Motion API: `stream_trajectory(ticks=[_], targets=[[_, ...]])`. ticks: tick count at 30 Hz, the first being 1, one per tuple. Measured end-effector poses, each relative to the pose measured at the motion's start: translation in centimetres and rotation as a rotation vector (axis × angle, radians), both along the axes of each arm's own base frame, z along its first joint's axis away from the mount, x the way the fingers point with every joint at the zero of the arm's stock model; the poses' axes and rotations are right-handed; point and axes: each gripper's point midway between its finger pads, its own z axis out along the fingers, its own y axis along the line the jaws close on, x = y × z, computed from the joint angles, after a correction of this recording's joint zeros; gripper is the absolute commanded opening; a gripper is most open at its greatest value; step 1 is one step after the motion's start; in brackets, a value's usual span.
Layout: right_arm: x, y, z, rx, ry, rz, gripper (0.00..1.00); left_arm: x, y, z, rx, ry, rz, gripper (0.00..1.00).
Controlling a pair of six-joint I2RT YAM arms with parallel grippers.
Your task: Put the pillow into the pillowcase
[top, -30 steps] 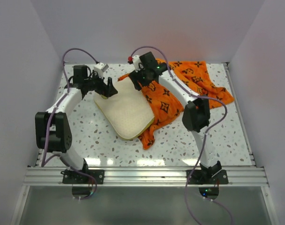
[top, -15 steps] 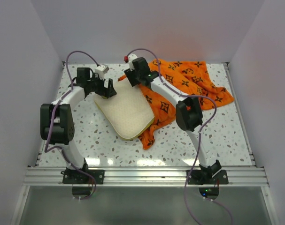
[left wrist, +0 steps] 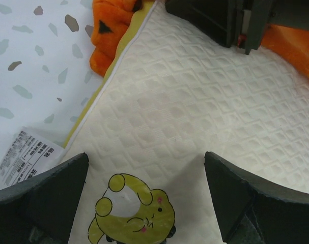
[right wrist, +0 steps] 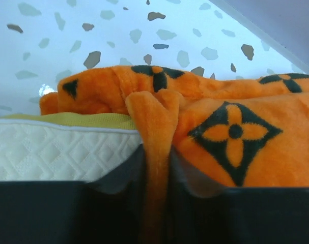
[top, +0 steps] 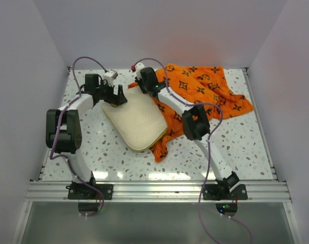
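The cream quilted pillow (top: 136, 119) lies flat mid-table, its right side resting on the orange monogram pillowcase (top: 205, 86). My left gripper (top: 117, 97) hovers open over the pillow's far-left corner. In the left wrist view its fingers (left wrist: 42, 198) stand wide apart above the pillow (left wrist: 195, 101), beside a yellow cartoon print (left wrist: 131, 213). My right gripper (top: 142, 90) is at the pillow's far corner. In the right wrist view that gripper (right wrist: 154, 173) is shut on an upright fold of the pillowcase (right wrist: 235, 137), next to the pillow (right wrist: 57, 152) and its yellow band (right wrist: 67, 120).
A white printed label (left wrist: 29, 155) sticks out from the pillow's edge onto the speckled table (top: 246, 142). Most of the pillowcase is bunched at the back right, near the rear wall. White walls enclose the table on the left, right and back. The right gripper's body (left wrist: 230, 20) shows in the left wrist view.
The right gripper moved left to the pillowcase edge at the pillow's far corner and closed on a fold of it. The left arm shifted only slightly and stayed open.
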Motion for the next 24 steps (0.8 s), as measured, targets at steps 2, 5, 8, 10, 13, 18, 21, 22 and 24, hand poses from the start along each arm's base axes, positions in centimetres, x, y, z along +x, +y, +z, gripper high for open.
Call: stream_trajectory(ticks=[2, 5, 8, 10, 13, 18, 21, 22, 24], targets=[[0.1, 0.2, -0.7, -0.002, 0.006, 0.006, 0.0, 0.4, -0.1, -1.2, -0.011, 0.027, 0.009, 1.0], [-0.1, 0.5, -0.3, 0.025, 0.015, 0.026, 0.0, 1.5, -0.3, -3.2, -0.032, 0.071, 0.013, 1.0], [-0.6, 0.6, 0.6, 0.063, 0.035, 0.056, 0.0, 2.1, -0.9, -4.0, -0.071, 0.092, -0.012, 0.69], [-1.5, 0.6, 1.7, 0.091, 0.061, 0.083, 0.0, 2.2, -1.4, -3.9, -0.121, 0.099, -0.048, 0.2], [-2.4, 1.4, 4.5, 0.154, 0.071, 0.128, 0.0, 1.6, -2.8, -3.3, -0.213, 0.102, -0.121, 0.0], [-4.6, 2.6, 8.8, 0.248, 0.1, 0.197, 0.0, 0.1, -5.3, -1.0, -0.369, 0.047, -0.19, 0.0], [-6.7, 3.8, 10.7, 0.301, 0.137, 0.235, 0.0, -0.7, -7.4, 1.1, -0.497, 0.033, -0.209, 0.0], [-7.6, 4.3, 11.1, 0.314, 0.153, 0.247, 0.0, -1.0, -8.4, 2.4, -0.567, 0.029, -0.216, 0.0], [-9.7, 5.1, 12.1, 0.339, 0.189, 0.262, 0.0, -1.6, -9.5, 4.6, -0.688, 0.049, -0.228, 0.0]])
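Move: The pillow's far-left corner patch, beside the bear print, lies about 4 cm below the open left fingers, 2 cm ahead and 1 cm right; the print itself sits some 3 cm back and 2 cm left of that hand, 5 cm below. From the left hand, the pillowcase's mouth edge is about 9 cm right, 4 cm ahead and 3 cm lower. That edge is already between the half-shut right fingers, about 1 cm below their point, with the corner patch 8 cm left and 2 cm back. The pillow's corner patch is pinched as the left hand dips about 4 cm and slightly forward and closes, then draws it right and up, a little back, rolling some 40 degrees left side down. The pillowcase edge is pinched by the right fingers closing the rest of the way; that hand lifts it about 12 cm while pulling back and somewhat left, in over the pillow's corner. ##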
